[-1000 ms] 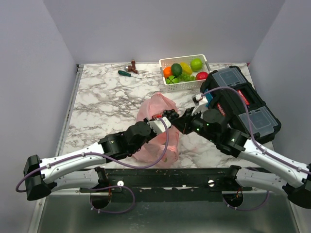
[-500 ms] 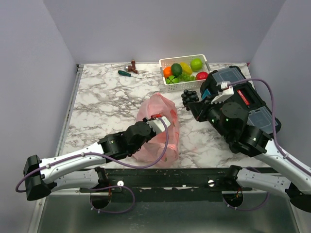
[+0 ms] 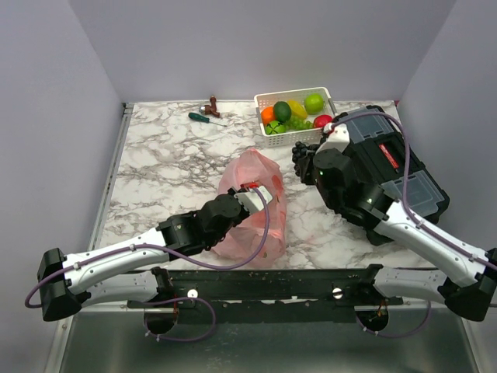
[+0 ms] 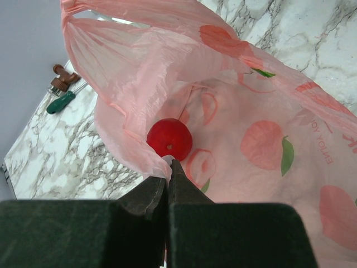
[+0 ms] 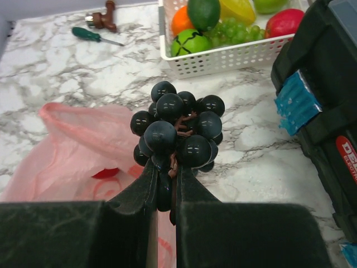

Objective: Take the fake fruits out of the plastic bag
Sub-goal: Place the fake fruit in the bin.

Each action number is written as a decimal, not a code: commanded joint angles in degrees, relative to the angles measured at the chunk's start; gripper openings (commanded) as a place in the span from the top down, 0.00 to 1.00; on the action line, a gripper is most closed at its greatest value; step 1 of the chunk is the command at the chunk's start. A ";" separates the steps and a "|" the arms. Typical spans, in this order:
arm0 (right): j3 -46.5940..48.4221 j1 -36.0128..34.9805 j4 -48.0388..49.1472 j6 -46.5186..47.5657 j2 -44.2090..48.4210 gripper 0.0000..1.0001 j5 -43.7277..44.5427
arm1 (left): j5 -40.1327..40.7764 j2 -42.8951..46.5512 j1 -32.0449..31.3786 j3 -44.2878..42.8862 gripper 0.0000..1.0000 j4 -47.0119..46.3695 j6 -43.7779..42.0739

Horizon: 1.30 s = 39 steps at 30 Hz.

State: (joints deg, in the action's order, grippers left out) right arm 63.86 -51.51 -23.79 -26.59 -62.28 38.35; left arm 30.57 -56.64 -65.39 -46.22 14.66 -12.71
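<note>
The pink plastic bag (image 3: 256,206) lies crumpled mid-table; my left gripper (image 4: 168,163) is shut on its rim, holding the mouth up. Inside lies one red apple (image 4: 169,138). A dark grape bunch (image 5: 178,127) hangs above the marble, clamped by its stem end in my right gripper (image 5: 168,167), between the bag and the basket. In the top view that bunch (image 3: 304,159) is right of the bag. More fake fruits sit in the white basket (image 3: 289,139): an orange (image 5: 181,21), a green apple (image 3: 314,102), green grapes (image 5: 234,32), a lemon (image 5: 237,8) and a red apple (image 5: 284,22).
A black toolbox (image 3: 388,167) fills the right side, close to my right arm. A green-handled screwdriver (image 3: 205,118) and a small brown object (image 3: 211,104) lie at the back. Grey walls enclose the table.
My right gripper has lifted the dark grape bunch out of the bag's mouth and carried it right and back toward the basket. The left gripper has kept its hold on the bag.
</note>
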 commanded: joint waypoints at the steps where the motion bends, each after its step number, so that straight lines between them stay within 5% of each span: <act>1: 3.15 5.90 2.72 1.76 -4.24 0.99 -2.64 | 0.17 -0.25 -0.28 0.33 1.00 -0.78 -0.50; 16: 18.60 25.87 12.62 1.68 -31.63 0.99 -21.87 | -1.73 -0.32 -0.28 0.49 1.00 -0.40 0.65; 28: 48.33 30.88 8.80 5.07 -60.22 0.99 -18.82 | -2.48 1.52 -0.32 1.63 1.00 -1.86 -0.03; 32: 55.22 30.98 5.71 5.80 -66.44 0.90 -16.59 | -2.84 1.69 -0.34 1.75 1.00 -1.88 -0.12; 39: 56.60 31.03 5.51 6.74 -69.68 0.56 -16.40 | -3.17 1.60 -0.27 1.83 1.00 -1.93 -0.12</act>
State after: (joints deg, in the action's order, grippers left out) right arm 118.10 -20.62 -16.64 -21.45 -130.19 20.43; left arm 28.73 -55.88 -65.39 -45.21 13.78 -12.64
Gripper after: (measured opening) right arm 0.376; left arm 0.001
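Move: The white bin, where the black grapes held in the right hand are headed, has its middle about 36 cm ahead of that hand, 2 cm to its right and some 25 cm below. In the bin, the red fruit lies about 10 cm right of that middle and 3 cm nearer, the avocado 5 cm left and 2 cm farther. The black toolbox is some 17 cm ahead of the hand and 30 cm right. From the left hand, the bin is roughly 42 cm ahead, 17 cm right and 17 cm below. Forward in one long, fast reach of about 33 cm, the right hand carries the black grapes from beside the pink bag to above the white bin, sinking some 12 cm on the way while the wrist turns slightly clockwise and tips a little further down. Near the end the forward travel stops and, still sinking, the fingers start to open to release the bunch. ##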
